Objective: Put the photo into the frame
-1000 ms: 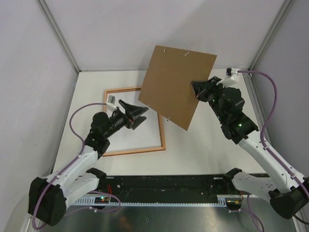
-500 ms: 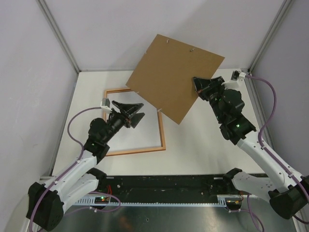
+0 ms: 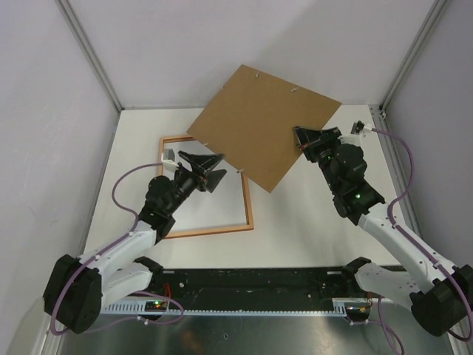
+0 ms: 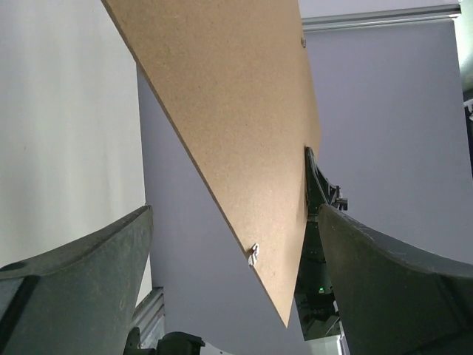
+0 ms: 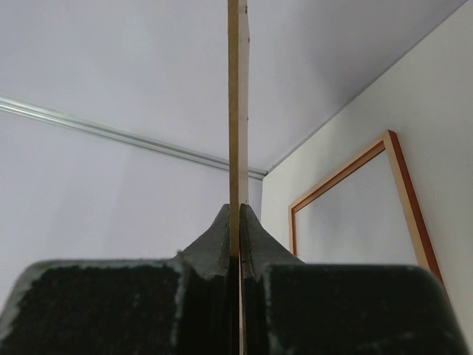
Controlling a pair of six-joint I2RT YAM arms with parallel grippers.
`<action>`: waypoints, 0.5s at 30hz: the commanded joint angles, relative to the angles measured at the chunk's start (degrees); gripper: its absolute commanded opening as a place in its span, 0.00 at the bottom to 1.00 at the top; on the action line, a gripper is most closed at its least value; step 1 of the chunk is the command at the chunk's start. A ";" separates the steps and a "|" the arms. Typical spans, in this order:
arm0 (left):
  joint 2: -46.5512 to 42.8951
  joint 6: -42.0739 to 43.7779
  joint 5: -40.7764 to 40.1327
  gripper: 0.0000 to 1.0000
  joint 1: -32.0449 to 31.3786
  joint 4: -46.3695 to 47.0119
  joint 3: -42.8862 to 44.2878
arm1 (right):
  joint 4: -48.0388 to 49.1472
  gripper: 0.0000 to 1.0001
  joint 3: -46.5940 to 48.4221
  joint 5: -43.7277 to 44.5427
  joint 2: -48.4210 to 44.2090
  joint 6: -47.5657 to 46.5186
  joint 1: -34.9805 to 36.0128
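The frame point(image 3: 207, 231), a thin orange-rimmed rectangle, lies flat on the white table at the left; its rail point(image 5: 410, 200) also shows in the right wrist view. My right gripper point(image 3: 299, 137) is shut on the right edge of a plain brown backing board point(image 3: 259, 122), holding it up in the air and tilted over the frame's far right corner. The right wrist view sees the board point(image 5: 234, 89) edge-on between the closed jaws of that gripper point(image 5: 236, 211). My left gripper point(image 3: 219, 170) hovers open over the frame, its spread jaws pointing at the board's underside point(image 4: 229, 96). The photo is out of view.
Grey enclosure walls point(image 3: 44, 111) with aluminium posts point(image 3: 89, 52) close in the table on three sides. A black rail point(image 3: 251, 285) with both arm bases runs along the near edge. Small metal clips point(image 4: 253, 255) stick out of the board's edge.
The right gripper has turned the board clockwise, so its left corner has swung left over the frame. The left gripper has shifted slightly and stays open.
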 commanded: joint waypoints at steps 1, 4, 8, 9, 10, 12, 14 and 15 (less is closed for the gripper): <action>2.19 -1.43 -2.28 0.94 -0.61 5.65 3.42 | 11.14 0.00 -0.65 -0.01 -2.83 5.67 -0.48; 4.60 -1.94 -2.40 0.91 -0.65 7.42 4.81 | 12.04 0.00 -2.41 -0.56 -3.19 6.80 -0.60; 7.48 -2.10 -1.88 0.81 -0.62 8.54 6.72 | 13.40 0.00 -4.70 -1.55 -3.77 8.35 -0.79; 8.06 -2.20 -1.88 0.79 -0.62 8.74 6.98 | 13.74 0.00 -5.24 -1.84 -3.83 8.67 -0.86; 8.44 -2.29 -1.87 0.75 -0.62 8.97 7.11 | 14.04 0.00 -5.87 -2.20 -3.95 9.13 -0.90; 9.14 -2.40 -1.93 0.69 -0.62 9.55 7.20 | 14.80 0.00 -7.04 -2.76 -4.22 10.14 -0.94; 9.78 -2.54 -2.08 0.62 -0.62 10.08 7.23 | 15.62 0.00 -8.49 -3.10 -4.53 11.12 -0.93; 10.05 -2.59 -2.15 0.59 -0.62 10.38 7.28 | 16.22 0.00 -9.29 -3.27 -4.65 11.59 -0.89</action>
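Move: Just ahead of the left hand, about 2 cm forward and 2 cm to its right at nearly its own height, is the near-left edge of the raised backing board; the board's middle lies some 10 cm forward, 10 cm right and 5 cm higher. From the right hand, which already grips the board, that edge is about 18 cm left, 4 back and 9 lower. The frame's middle, on the table, is roughly 27 cm left, 3 back and 35 below the right hand. Reaching forward and to its right by about 3 cm, the left hand brings its fingers around the near-left edge of the backing board, one above and one below, and closes them about a third of the way, not yet shut on it. Meanwhile the right hand keeps its pinch on the board, sinks about 3 cm and rolls some 5 degrees so that its left side rises. ##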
